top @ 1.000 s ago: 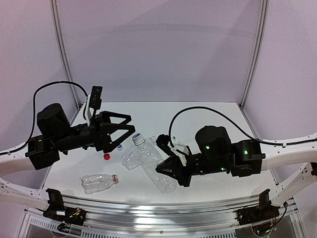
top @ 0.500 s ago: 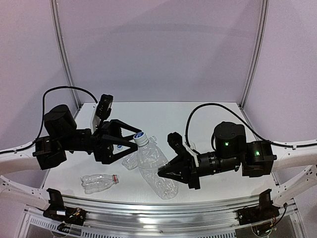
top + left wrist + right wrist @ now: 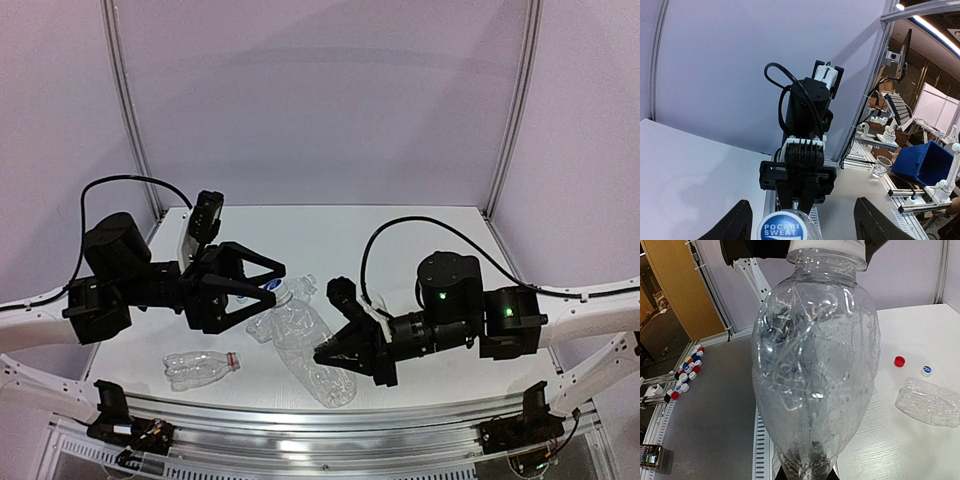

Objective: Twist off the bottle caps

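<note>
My right gripper [image 3: 338,352] is shut on the middle of a clear crumpled bottle [image 3: 305,335] and holds it tilted above the table, neck toward the left arm. In the right wrist view this bottle [image 3: 815,365] fills the frame. Its white cap with a blue printed top [image 3: 784,227] sits between the fingers [image 3: 735,224] of my left gripper [image 3: 800,226]. The jaws stand apart, and a wide gap shows on the cap's right side. A loose red cap [image 3: 899,361] and a loose white cap [image 3: 926,371] lie on the table.
A capless bottle with a red neck ring [image 3: 202,367] lies near the front left edge. Another crushed clear bottle [image 3: 262,325] rests beside the held one, also seen in the right wrist view [image 3: 930,402]. Several coloured caps [image 3: 686,376] lie off the table.
My left gripper has moved right onto the held bottle's cap and its jaws are still open around it. The right arm has shifted only slightly with the bottle, keeping its neck near the left gripper.
</note>
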`<state>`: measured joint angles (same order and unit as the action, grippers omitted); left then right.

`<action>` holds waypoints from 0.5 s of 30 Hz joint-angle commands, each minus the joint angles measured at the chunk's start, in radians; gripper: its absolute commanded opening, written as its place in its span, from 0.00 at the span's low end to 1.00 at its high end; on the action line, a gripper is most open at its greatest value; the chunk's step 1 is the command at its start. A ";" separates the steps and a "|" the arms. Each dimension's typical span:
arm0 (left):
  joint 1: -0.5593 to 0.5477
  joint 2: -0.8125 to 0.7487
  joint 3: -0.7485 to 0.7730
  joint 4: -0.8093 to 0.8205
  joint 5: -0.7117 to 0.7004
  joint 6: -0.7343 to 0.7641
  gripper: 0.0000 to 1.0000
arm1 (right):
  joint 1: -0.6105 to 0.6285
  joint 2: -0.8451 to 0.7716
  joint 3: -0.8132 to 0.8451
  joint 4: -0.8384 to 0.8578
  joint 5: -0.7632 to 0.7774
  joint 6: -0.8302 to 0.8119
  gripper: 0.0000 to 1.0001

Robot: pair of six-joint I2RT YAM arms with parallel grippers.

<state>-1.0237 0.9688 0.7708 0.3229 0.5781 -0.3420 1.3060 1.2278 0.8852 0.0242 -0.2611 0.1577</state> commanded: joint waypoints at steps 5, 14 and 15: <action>-0.015 -0.001 0.015 -0.034 -0.044 0.039 0.60 | 0.000 0.005 0.023 -0.011 0.001 -0.006 0.00; -0.019 0.018 0.029 -0.050 -0.047 0.049 0.43 | 0.000 0.004 0.020 -0.010 0.006 -0.005 0.00; -0.020 0.020 0.031 -0.055 -0.047 0.050 0.39 | 0.000 0.004 0.021 -0.010 0.006 -0.006 0.00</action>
<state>-1.0348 0.9771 0.7734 0.2970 0.5381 -0.3061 1.3060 1.2339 0.8852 0.0196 -0.2607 0.1570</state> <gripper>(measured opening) 0.442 0.066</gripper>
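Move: The bottle's white-and-blue cap sits almost between the left hand's open fingertips, roughly 1 cm forward, 1 cm to the right and 1 cm below that hand. From the right hand, which already grips the lower part of this bottle, the cap is about 12 cm left, 3 cm forward and 10 cm up. On the table some 30 cm below the left hand lie a clear bottle, about 12 cm ahead, and a red-ringed bottle, about 15 cm left and 1 cm ahead. Sinking barely 1 cm, with a slight ease forward, the left hand settles around the cap while its fingers close from about two-thirds open to under half, one to either side of the cap; whether the pads already touch can't be seen. Its wrist hardly turns. The right hand stays in place and keeps its grip on the lower part of the bottle, holding the neck up towards the left fingers. ##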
